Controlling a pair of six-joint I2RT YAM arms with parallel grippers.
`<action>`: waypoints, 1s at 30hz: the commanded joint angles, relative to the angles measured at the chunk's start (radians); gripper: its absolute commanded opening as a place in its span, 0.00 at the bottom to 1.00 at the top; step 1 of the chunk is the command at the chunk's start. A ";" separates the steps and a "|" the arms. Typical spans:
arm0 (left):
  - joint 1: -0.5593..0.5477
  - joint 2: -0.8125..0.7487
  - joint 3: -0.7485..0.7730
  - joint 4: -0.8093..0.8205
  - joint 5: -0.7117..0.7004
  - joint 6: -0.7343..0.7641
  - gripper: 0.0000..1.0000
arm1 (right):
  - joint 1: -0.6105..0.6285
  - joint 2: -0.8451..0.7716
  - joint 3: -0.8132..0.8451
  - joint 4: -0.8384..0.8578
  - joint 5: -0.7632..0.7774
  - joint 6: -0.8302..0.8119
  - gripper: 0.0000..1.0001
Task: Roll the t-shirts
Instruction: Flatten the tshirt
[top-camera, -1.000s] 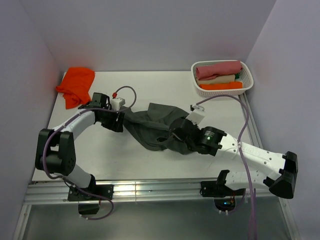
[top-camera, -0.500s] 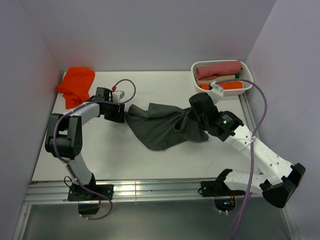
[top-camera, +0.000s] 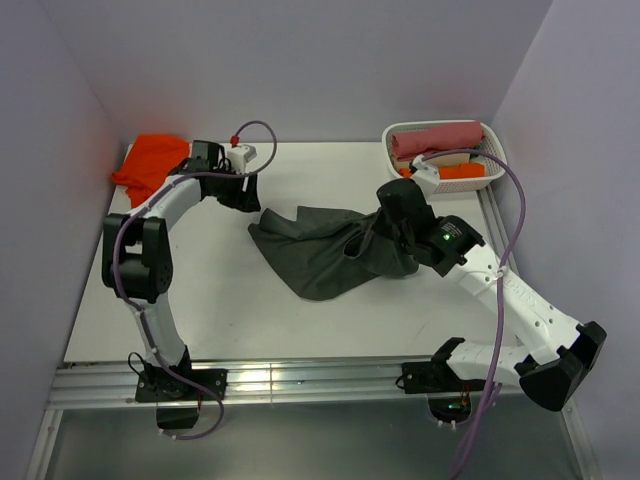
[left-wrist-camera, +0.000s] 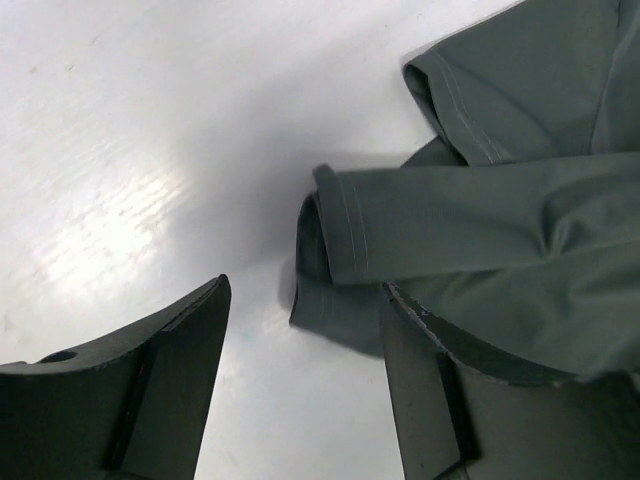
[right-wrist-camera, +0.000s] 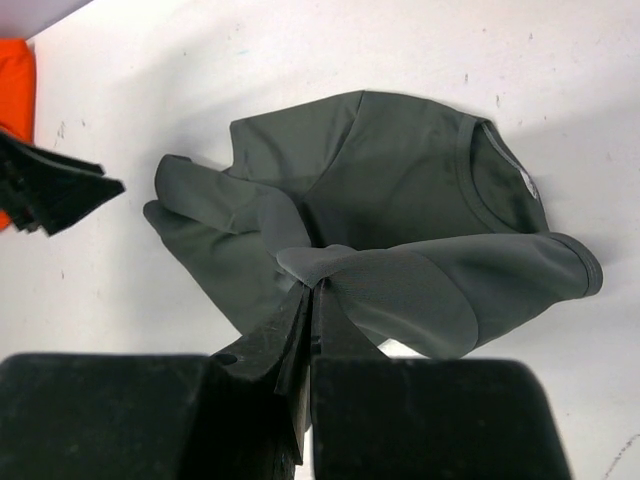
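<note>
The dark charcoal-grey t-shirt (top-camera: 320, 252) lies crumpled in the middle of the table. My right gripper (top-camera: 385, 232) is shut on a fold of it and holds that edge lifted; in the right wrist view the gripper (right-wrist-camera: 317, 283) pinches the cloth (right-wrist-camera: 400, 200). My left gripper (top-camera: 248, 195) is open and empty just left of the shirt's sleeve; in the left wrist view the gripper (left-wrist-camera: 305, 295) has the sleeve (left-wrist-camera: 420, 230) just beyond it. The orange-red t-shirt (top-camera: 150, 165) lies bunched at the far left corner.
A white basket (top-camera: 395, 170) with rolled pink, cream and orange cloths stands at the far right. Walls close the table on the left, back and right. A metal rail runs along the near edge.
My left gripper has moved, still open, toward the back and slightly right. My right gripper has pulled its fold up and to the right, stretching the shirt.
</note>
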 joint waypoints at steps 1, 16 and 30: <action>-0.011 0.092 0.065 -0.087 0.083 0.039 0.66 | -0.003 -0.009 -0.001 0.026 -0.007 -0.019 0.00; -0.052 0.162 0.063 -0.061 0.149 0.004 0.65 | -0.004 0.009 -0.012 0.043 -0.019 -0.019 0.00; -0.052 0.042 0.149 -0.145 0.123 -0.010 0.00 | -0.006 0.009 0.026 0.006 0.028 -0.054 0.00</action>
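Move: The green t-shirt's folded left end lies about 3 cm back and 4 cm to the right of the left hand and 6 cm below it. The shirt's flat far corner is some 12 cm right of that hand and 1 cm back, the red cloth roughly 18 cm left and 9 cm ahead. From the right hand, already gripping raised shirt fabric, the folded end lies about 12 cm ahead, 24 cm left and 21 cm below. The left hand sinks about 5 cm, drawing right and back, and pinches the folded end; the right keeps hold. ##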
